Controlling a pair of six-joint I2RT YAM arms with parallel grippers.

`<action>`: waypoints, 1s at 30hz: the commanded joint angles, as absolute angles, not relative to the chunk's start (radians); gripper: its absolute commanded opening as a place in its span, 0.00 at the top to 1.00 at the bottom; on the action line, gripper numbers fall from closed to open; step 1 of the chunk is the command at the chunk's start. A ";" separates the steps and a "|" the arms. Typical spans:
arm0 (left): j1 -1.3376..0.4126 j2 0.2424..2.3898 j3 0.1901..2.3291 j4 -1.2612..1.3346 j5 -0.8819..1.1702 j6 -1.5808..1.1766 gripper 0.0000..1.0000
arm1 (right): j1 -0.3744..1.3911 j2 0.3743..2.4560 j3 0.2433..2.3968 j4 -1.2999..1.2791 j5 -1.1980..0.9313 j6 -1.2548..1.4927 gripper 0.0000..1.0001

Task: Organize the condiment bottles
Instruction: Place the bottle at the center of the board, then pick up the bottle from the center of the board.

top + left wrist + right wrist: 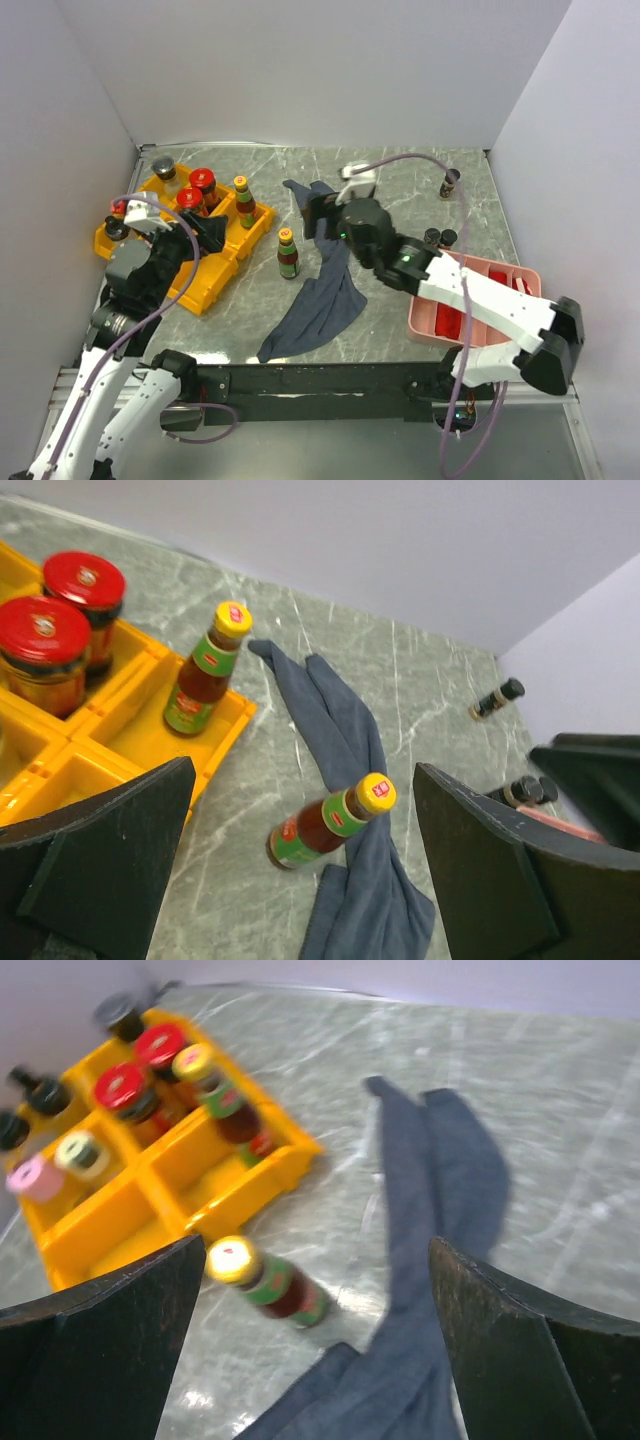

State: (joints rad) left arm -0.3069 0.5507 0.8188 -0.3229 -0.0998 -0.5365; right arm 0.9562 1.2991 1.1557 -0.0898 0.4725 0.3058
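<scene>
A yellow-capped sauce bottle [288, 252] stands alone on the marble beside the grey-blue cloth [325, 290]. It shows between my left gripper's [303, 780] open fingers as bottle [320, 825], some way off. My right gripper [318, 1250] is open and empty above the cloth [430, 1180], with that bottle [270, 1285] near its left finger. The yellow tray [205, 285] holds two red-lidded jars [203, 182], a sauce bottle [243, 200], a silver-capped shaker [163, 168] and pink-capped [35, 1178] and pale-capped [82, 1153] shakers.
A tiny black-capped bottle [450, 183] stands at the far right. Two more black-capped bottles [440, 237] sit by the pink tray [500, 275] of red packets. White walls close the table at the back and sides.
</scene>
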 commanded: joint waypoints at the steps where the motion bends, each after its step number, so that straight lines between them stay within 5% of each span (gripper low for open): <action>1: -0.302 0.623 0.851 -0.259 -0.009 -0.577 0.03 | 0.897 1.186 1.117 -0.241 0.540 0.428 0.00; 9: -0.321 0.779 0.810 -0.140 0.189 -0.647 0.01 | 0.801 1.063 0.930 -0.215 0.611 0.555 0.00; 17: -0.624 0.956 0.893 -0.192 -0.119 -0.585 0.11 | 0.788 1.023 0.816 -0.095 0.532 0.546 0.00; 24: -0.687 1.054 0.884 -0.130 -0.199 -0.561 0.30 | 0.788 1.023 0.793 -0.074 0.529 0.535 0.00; 30: -0.729 1.150 0.911 -0.087 -0.239 -0.514 0.34 | 0.788 1.025 0.788 -0.061 0.520 0.528 0.00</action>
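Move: The bottle just set down stands some 14 cm to the right of the left hand, about 5 cm ahead and its middle roughly 18 cm below. The bottle in the tray is about 11 cm beyond that one and 9 cm to its left; the dark cloth lies some 8 cm to the standing bottle's right, level with it. From the right hand, the standing bottle is about 8 cm to the left, neither ahead nor back, and 15 cm below. Bring the left gripper across to the standing bottle, easing forward at first, then swinging right about 15 cm and sinking some 11, while you tip the fingers down and turn them clockwise, nearly 20 degrees each. Part-close them around the cap's place, not yet gripping. Meanwhile clear the open right hand about 10 cm to the right, away from the bottle, lowering it 8. ##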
